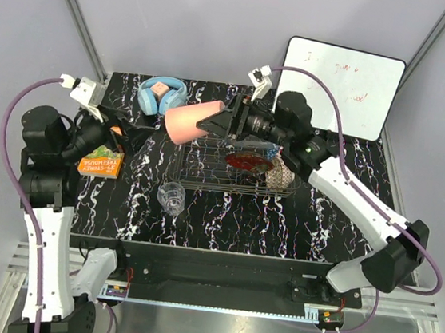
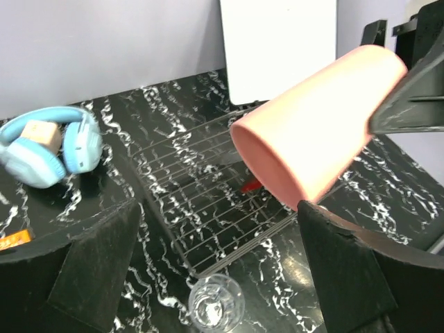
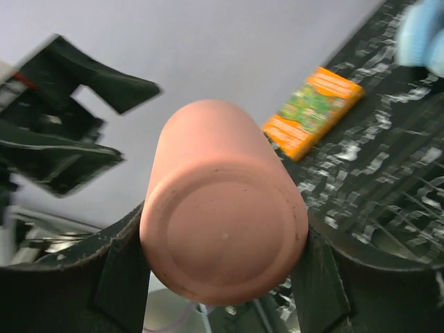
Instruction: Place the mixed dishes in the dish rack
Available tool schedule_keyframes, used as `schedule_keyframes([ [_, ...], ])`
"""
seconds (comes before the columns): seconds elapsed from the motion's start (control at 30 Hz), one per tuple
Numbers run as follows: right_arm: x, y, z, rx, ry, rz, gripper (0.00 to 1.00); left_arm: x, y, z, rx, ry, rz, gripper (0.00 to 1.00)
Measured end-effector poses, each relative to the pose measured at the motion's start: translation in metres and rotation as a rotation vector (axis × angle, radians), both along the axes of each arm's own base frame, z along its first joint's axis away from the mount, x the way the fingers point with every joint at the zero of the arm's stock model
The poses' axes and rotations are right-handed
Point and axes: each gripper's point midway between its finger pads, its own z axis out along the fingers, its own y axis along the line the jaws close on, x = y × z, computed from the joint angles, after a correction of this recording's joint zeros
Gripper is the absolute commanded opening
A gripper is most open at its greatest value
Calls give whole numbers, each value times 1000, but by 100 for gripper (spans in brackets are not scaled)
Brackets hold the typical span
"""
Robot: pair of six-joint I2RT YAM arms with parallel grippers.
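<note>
My right gripper (image 1: 224, 121) is shut on the salmon-pink cup (image 1: 191, 124) and holds it on its side in the air above the left end of the dark wire dish rack (image 1: 206, 173). The cup's base fills the right wrist view (image 3: 225, 236), and the cup also shows in the left wrist view (image 2: 319, 125). The red floral plate (image 1: 249, 162), the cream lattice bowl (image 1: 281, 176) and part of the blue patterned bowl (image 1: 270, 149) sit in the rack's right half. The clear glass tumbler (image 1: 172, 196) stands on the table by the rack's front left corner. My left gripper (image 2: 218, 277) is open and empty, left of the rack, high over the table near the headphones (image 2: 216, 303).
Blue headphones (image 1: 162, 95) lie at the back left. An orange book (image 1: 102, 161) lies at the left edge under my left arm. A white whiteboard (image 1: 340, 83) leans at the back right. The black marbled table (image 1: 280, 221) runs on well past the front of the rack.
</note>
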Motion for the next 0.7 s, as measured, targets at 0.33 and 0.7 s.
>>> schedule_keyframes([
  [0.33, 97, 3, -97, -544, -78, -214, 0, 41, 26, -110, 88, 343, 9, 66],
  [0.7, 148, 24, -208, -1032, -203, -229, 0, 31, 29, -167, 153, 545, -74, 63],
])
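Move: The right hand holds the pink cup by its base, mouth pointing left; its place at the rack's left end lies about 18 cm ahead, 4 cm left and 30 cm below. The red plate stands some 13 cm ahead and 11 cm right of this hand, the woven bowl 10 cm ahead and 20 cm right, both about as low. From the left hand, empty, the clear glass is roughly 4 cm ahead, 3 cm right and 35 cm down, the book 14 cm ahead and 18 cm left. Down and forward, the right hand brings the held cup over the rack's left end, sinking some 20 cm and reaching 15, while the wrist swings about 60 degrees so the fingers go from pointing left to steeply down; the grip stays. The left hand meanwhile sinks about 17 cm towards the glass, drifting slightly forward and left, tipping its fingers down and closing them by a third, touching nothing. ##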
